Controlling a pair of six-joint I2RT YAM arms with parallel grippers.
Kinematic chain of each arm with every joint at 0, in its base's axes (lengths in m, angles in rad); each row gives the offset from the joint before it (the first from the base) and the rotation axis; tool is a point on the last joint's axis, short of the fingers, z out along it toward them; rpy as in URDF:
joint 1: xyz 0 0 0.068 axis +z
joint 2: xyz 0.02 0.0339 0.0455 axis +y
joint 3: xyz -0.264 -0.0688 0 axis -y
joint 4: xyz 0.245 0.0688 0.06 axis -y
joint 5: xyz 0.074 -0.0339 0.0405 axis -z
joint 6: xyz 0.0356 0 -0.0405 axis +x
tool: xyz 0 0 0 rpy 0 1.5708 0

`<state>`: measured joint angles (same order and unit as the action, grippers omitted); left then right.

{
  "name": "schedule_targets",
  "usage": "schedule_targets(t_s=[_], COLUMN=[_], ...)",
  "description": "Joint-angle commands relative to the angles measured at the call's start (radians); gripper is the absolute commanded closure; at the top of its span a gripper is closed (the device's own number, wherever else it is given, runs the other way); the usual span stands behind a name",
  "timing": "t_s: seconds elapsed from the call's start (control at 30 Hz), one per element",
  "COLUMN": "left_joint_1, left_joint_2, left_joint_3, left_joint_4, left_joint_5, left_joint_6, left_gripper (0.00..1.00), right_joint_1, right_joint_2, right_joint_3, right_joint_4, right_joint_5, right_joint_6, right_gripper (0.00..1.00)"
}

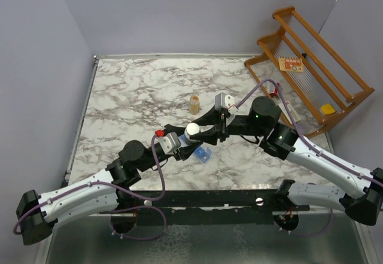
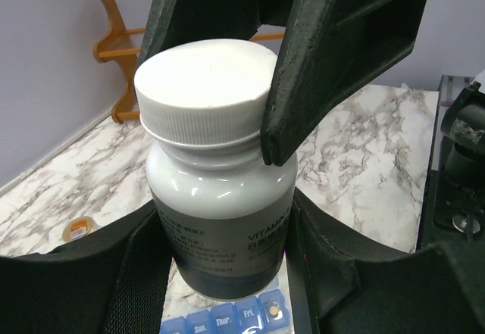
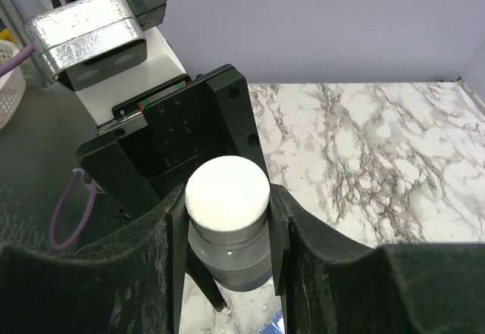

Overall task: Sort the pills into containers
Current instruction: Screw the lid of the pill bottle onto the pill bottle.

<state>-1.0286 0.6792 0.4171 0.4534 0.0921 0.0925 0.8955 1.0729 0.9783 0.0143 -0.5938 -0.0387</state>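
Observation:
A grey pill bottle with a white cap is held up off the marble table. My left gripper is shut on its body, one finger on each side. From the other side, my right gripper is shut on the cap, with its fingers pressed against the rim. Both grippers meet mid-table around the bottle. Just below lie the containers, a blue strip with day labels. One small orange pill sits in the end compartment. In the top view the strip is partly hidden.
A small amber bottle lies on its side farther back on the table. A wooden rack leans at the far right corner. Purple walls close in the left and back sides.

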Motion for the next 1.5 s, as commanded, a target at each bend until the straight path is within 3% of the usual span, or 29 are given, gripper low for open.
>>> schedule_targets(t_s=[0.0,0.53,0.73,0.97,1.13,1.2,1.27,1.47], left_joint_1=[-0.007,-0.007,-0.007,-0.008,-0.007,-0.007,-0.007,-0.007], left_joint_2=[-0.022,0.004,0.007,0.003,0.015,0.02,0.024,0.028], left_joint_3=[0.025,0.021,0.019,0.011,0.011,0.014,0.017,0.015], left_joint_4=[0.223,0.282,0.282,0.283,0.282,0.281,0.281,0.281], left_joint_5=[0.003,-0.058,-0.05,-0.042,-0.041,-0.041,-0.038,-0.031], left_joint_6=[0.045,0.036,0.03,0.02,0.018,0.018,0.017,0.013], left_gripper=[1.0,1.0,1.0,1.0,1.0,1.0,1.0,1.0], right_joint_1=[-0.003,0.035,0.055,0.057,0.057,0.057,0.057,0.057], right_joint_2=[0.046,0.069,0.065,0.029,0.003,-0.016,-0.035,-0.091], right_joint_3=[-0.041,-0.049,-0.049,-0.058,-0.058,-0.055,-0.05,-0.051], right_joint_4=[-0.077,-0.061,-0.036,-0.02,-0.026,-0.034,-0.05,-0.08], right_joint_5=[0.086,0.3,0.316,0.337,0.3,0.28,0.271,0.245], right_joint_6=[0.022,0.006,-0.008,-0.017,-0.014,-0.011,-0.01,-0.02], right_gripper=[0.68,0.66,0.48,0.41,0.29,0.23,0.09,0.07])
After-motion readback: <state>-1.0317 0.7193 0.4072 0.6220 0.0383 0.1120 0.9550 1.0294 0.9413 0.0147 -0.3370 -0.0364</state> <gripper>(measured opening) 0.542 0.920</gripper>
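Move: The lid already sits on the pill bottle's neck, between the right gripper's pads, with the bottle's body centred about 3 cm below that hand. The left gripper holds the body; the lid is straight above it by about 4 cm. From the left hand, the blue pill organizer lies some 8 cm ahead, 2 cm right and 24 cm below, and the amber jar stands about 24 cm ahead, 1 cm right and 22 cm below. Twist the lid on by counter-rotating the hands: turn the right gripper about 10 degrees clockwise with the lid while the left turns the bottle some 7 degrees counter-clockwise, both drifting forward about 2 cm. Then open the right fingers nearly all the way to free the lid and ease that hand back right, while the left keeps its hold, lifts the bottle about 2 cm and draws it slightly back. ##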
